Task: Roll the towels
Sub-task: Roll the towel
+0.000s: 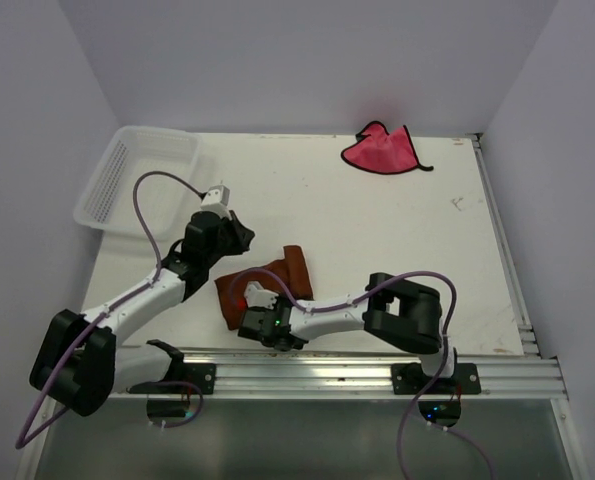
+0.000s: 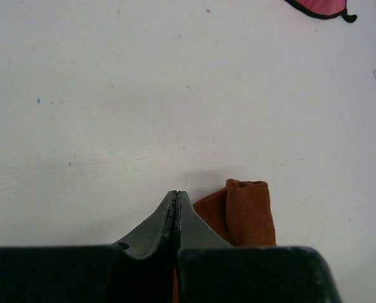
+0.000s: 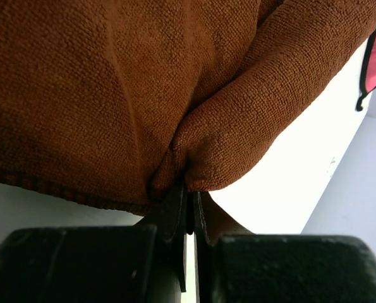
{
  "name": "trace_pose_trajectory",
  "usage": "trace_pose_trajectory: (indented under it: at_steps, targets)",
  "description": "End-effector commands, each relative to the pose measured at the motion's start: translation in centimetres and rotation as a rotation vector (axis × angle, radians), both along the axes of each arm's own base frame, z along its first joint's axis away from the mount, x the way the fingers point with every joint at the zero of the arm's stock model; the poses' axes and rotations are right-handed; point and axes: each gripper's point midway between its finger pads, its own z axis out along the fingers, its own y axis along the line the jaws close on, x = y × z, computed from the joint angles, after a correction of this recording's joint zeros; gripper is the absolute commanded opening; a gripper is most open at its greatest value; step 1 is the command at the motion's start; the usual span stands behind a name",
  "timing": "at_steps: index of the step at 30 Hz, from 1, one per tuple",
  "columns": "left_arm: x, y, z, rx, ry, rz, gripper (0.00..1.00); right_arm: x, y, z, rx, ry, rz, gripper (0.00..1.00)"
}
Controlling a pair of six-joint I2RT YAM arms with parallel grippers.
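Observation:
The rust-orange towel [image 1: 265, 287] lies near the table's front edge, its far right end curled into a short roll [image 1: 295, 264]. My right gripper [image 1: 254, 299] sits low at the towel's near edge. In the right wrist view it [image 3: 189, 189] is shut, with the fuzzy fabric [image 3: 112, 95] puckered at its tips. My left gripper [image 1: 239, 237] hovers just beyond the towel's far left corner. Its jaws [image 2: 176, 197] are pressed together with nothing seen between the tips, and the rolled end [image 2: 246, 211] lies just to their right. The pink-red towel [image 1: 380, 150] lies crumpled at the far edge.
A white mesh basket [image 1: 137, 175] stands at the far left corner, partly overhanging the table's edge. A metal rail [image 1: 377, 365] runs along the near edge by the arm bases. Walls enclose the table on three sides.

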Motion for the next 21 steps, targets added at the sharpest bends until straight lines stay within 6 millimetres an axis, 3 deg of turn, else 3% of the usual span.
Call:
trace_pose_trajectory:
  at_steps: [1,5,11,17,21]
  targets:
    - [1.3,-1.6,3.3,0.004,-0.094,-0.109,0.02,0.1,1.3,0.4,-0.03,-0.022,0.03,0.0]
    - [1.9,-4.2,5.4,-0.046,-0.158,-0.239,0.02,0.0,2.0,0.2,-0.053,-0.015,0.046,0.0]
    - [1.6,-8.0,6.0,-0.112,-0.188,-0.43,0.0,-0.1,2.2,-0.6,-0.086,0.005,0.057,0.0]
    - [-0.1,-12.0,4.4,-0.099,-0.179,-0.582,0.0,-0.2,2.1,-1.3,-0.118,0.019,0.064,0.0]
    - [-0.7,-13.0,1.7,-0.11,-0.121,-0.61,0.0,-0.2,1.9,-1.5,-0.127,0.024,0.061,0.0]
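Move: The left hand, shut and empty, is in the air: the rolled part of the brown towel has its middle about 11 cm to the right, 4 cm back and 9 cm below. The towel's flat part is centred some 9 cm back, level sideways, 11 cm below. For the right hand, already pinching the roll's near end, the roll's middle is about 6 cm ahead, the flat part's 9 cm left and level. Left hand sweeps about 11 cm right over the roll's far end, turning 30 degrees clockwise; right keeps its pinch. ##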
